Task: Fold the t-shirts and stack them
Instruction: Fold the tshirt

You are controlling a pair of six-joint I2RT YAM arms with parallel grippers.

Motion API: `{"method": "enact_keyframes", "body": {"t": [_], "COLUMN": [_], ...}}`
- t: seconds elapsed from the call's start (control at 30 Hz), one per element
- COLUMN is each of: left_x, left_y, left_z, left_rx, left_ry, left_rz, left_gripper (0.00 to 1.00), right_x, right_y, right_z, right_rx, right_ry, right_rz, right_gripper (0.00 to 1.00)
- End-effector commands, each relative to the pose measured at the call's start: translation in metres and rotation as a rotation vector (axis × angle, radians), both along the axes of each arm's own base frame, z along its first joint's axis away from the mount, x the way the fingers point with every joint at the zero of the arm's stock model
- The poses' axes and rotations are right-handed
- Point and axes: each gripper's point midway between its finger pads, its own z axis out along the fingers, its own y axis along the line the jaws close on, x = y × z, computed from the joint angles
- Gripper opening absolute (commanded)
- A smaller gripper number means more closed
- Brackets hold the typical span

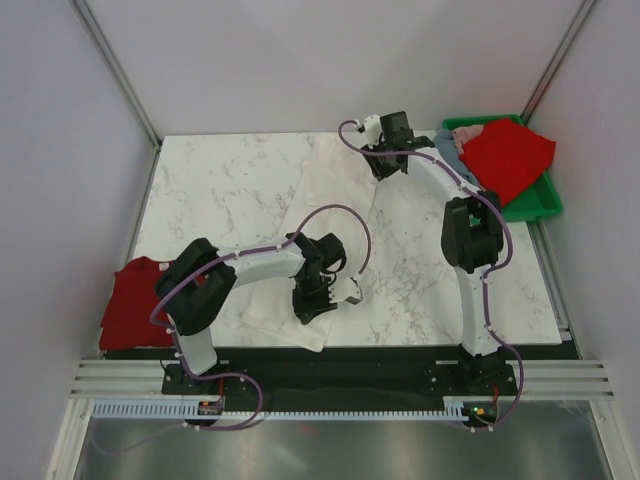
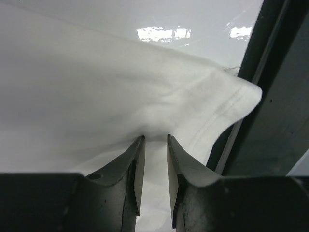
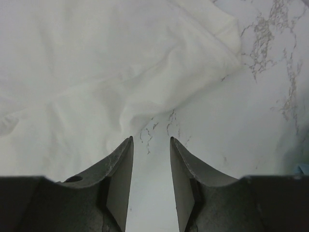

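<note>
A large white t-shirt (image 1: 322,195) lies spread along the middle of the marble table (image 1: 220,180), from the far edge to the near edge. My left gripper (image 1: 312,308) is low over the shirt's near part. In the left wrist view, the left gripper (image 2: 154,139) has its jaws a narrow gap apart, tips at a soft ridge of the white t-shirt (image 2: 120,87). My right gripper (image 1: 385,168) is at the shirt's far end. There the right gripper (image 3: 150,140) is open over bare marble, with the white t-shirt's (image 3: 72,72) edge just ahead of its left fingertip.
A red t-shirt (image 1: 135,300) lies on the table's near left corner. A green bin (image 1: 535,200) at the back right holds another red t-shirt (image 1: 505,155) and a grey-blue one (image 1: 450,150). The table's dark near edge (image 2: 270,121) runs beside the left gripper.
</note>
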Motion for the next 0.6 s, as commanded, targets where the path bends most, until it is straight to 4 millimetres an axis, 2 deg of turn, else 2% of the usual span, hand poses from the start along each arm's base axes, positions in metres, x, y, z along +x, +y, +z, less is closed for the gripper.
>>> {"method": "enact_keyframes", "body": {"t": [0.0,0.1,0.27,0.5,0.57], "left_x": [0.01,0.006,0.002,-0.002,-0.003], "left_y": [-0.018,-0.022,-0.037,-0.086,-0.095], "left_z": [-0.014,-0.026,-0.034,-0.027,-0.029], "left_rx": [-0.068,-0.063,-0.078,-0.14,-0.14], "left_ry": [-0.024,0.016,0.055,0.062,0.065], "left_rz": [-0.023,-0.015,-0.016,-0.076,-0.086], "left_gripper": [0.32,0.32,0.32,0.32,0.32], "right_x": [-0.008,-0.007,0.005,0.039,0.048], "right_y": [-0.001,-0.003,-0.004,0.0,0.001], "right_z": [-0.029,-0.044,-0.06,-0.076,-0.078], "right_rx": [-0.004,-0.016,-0.04,-0.055,-0.055], "right_ry": [0.064,0.082,0.081,0.035,0.016], "right_rz": [-0.001,-0.007,-0.018,-0.022,-0.023], "right_gripper": [0.44,0.44,0.43,0.44,0.44]}}
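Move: The left fingers are down on the near end of the white t-shirt, its near right corner about 6 cm back and 4 cm to the right; the red t-shirt lies roughly 31 cm left and 3 cm ahead. From the right hand, the bunched right edge of the white shirt is some 3 cm forward, 2 cm left and 9 cm below, its far end about 14 cm forward and 8 cm left, and the blue cloth 19 cm right, 6 cm ahead. Sliding to the right along the table, slowly at first and then faster, the left hand drags the near end of the white shirt about 6 cm under its part-open fingertips. Meanwhile the right hand lowers about 7.5 cm beside the shirt's right edge, then goes forward about 4 cm, bringing its left finger against that edge, gripper still part open. ##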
